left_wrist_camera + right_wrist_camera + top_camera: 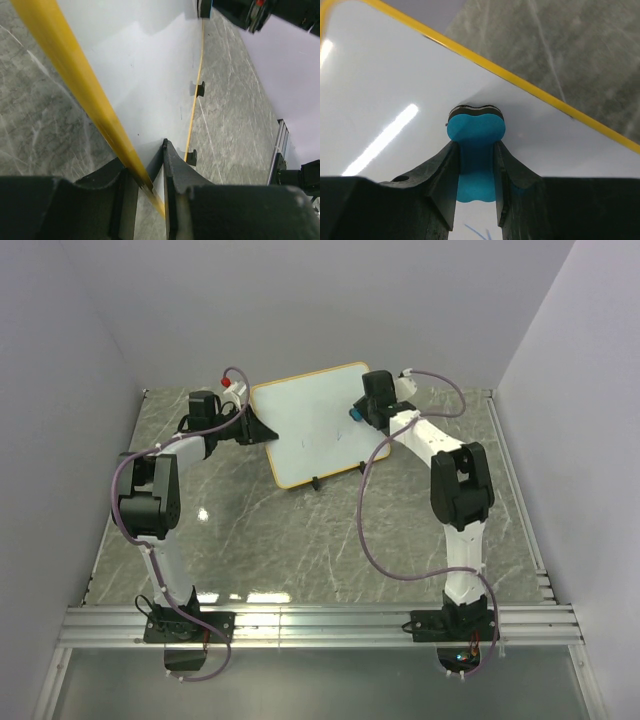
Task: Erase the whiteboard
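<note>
The whiteboard (305, 420) stands tilted on two black feet (318, 482) at the back of the table, its face showing only faint marks. My left gripper (262, 430) is shut on its left edge; in the left wrist view the orange-yellow frame (85, 85) runs between the jaws of that gripper (152, 175). My right gripper (358, 412) is shut on a blue eraser (476, 131), whose dark felt end presses on the whiteboard's face (395, 75) near the middle of the right edge. A short blue stroke (477, 232) shows below the eraser.
The board sits on a grey marble-patterned table (300, 540) enclosed by white walls on the left, back and right. An aluminium rail (320, 625) carrying both arm bases runs along the near edge. Purple cables (375, 540) loop beside each arm.
</note>
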Robot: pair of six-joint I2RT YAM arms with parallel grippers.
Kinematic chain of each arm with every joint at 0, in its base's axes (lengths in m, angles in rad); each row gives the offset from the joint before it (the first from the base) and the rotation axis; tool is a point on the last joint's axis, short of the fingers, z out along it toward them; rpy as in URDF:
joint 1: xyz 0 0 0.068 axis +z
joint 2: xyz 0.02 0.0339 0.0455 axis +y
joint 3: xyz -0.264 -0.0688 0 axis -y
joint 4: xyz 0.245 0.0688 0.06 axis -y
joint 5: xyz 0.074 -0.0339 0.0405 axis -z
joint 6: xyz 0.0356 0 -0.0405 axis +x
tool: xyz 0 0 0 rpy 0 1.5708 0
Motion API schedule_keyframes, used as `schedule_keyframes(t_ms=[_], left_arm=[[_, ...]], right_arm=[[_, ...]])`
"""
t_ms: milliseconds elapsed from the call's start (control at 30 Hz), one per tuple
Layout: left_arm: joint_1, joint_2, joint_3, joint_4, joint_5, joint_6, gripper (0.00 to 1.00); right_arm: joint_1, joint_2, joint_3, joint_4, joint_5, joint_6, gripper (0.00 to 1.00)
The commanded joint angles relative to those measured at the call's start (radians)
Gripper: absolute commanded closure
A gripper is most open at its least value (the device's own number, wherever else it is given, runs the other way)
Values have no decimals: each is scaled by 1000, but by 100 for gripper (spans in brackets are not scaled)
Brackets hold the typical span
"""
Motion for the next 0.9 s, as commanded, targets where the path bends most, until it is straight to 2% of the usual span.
schedule_keyframes(t_ms=[0, 167, 300, 500, 700, 867], left_arm=[[-42, 45, -19, -35, -129, 152, 100], [-40, 48, -16, -32, -129, 147, 100], [-39, 47, -17, -29, -126, 144, 100], [-42, 50, -20, -24, -124, 136, 100], [-50, 59, -17, -23, -126, 132, 100], [-50, 67, -5, -35, -120, 138, 100]], right_arm=[[37, 19, -172, -101, -7, 41, 100], [53, -75, -374, -30, -16, 108, 100], [86, -73, -384, -22, -7, 98, 100], [119, -18, -243, -67, -16, 67, 100], [231, 83, -16, -152, -18, 93, 100], [293, 109, -14, -157, -33, 171, 100]])
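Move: The right hand already holds the eraser on the sloping whiteboard; a leftover blue mark lies about 6 cm back, 4 cm left and 4 cm below it. A second mark is some 8 cm back, 13 cm left and 3 cm lower, and the middle of the board's right edge is 3 cm ahead, 6 cm right and 2 cm lower. From the left hand, still at the board's left edge, the first mark lies about 16 cm right, level fore-and-aft, 5 cm below. Right hand wipes its eraser about 7 cm back down the left-held board, then 11 cm left and up. ##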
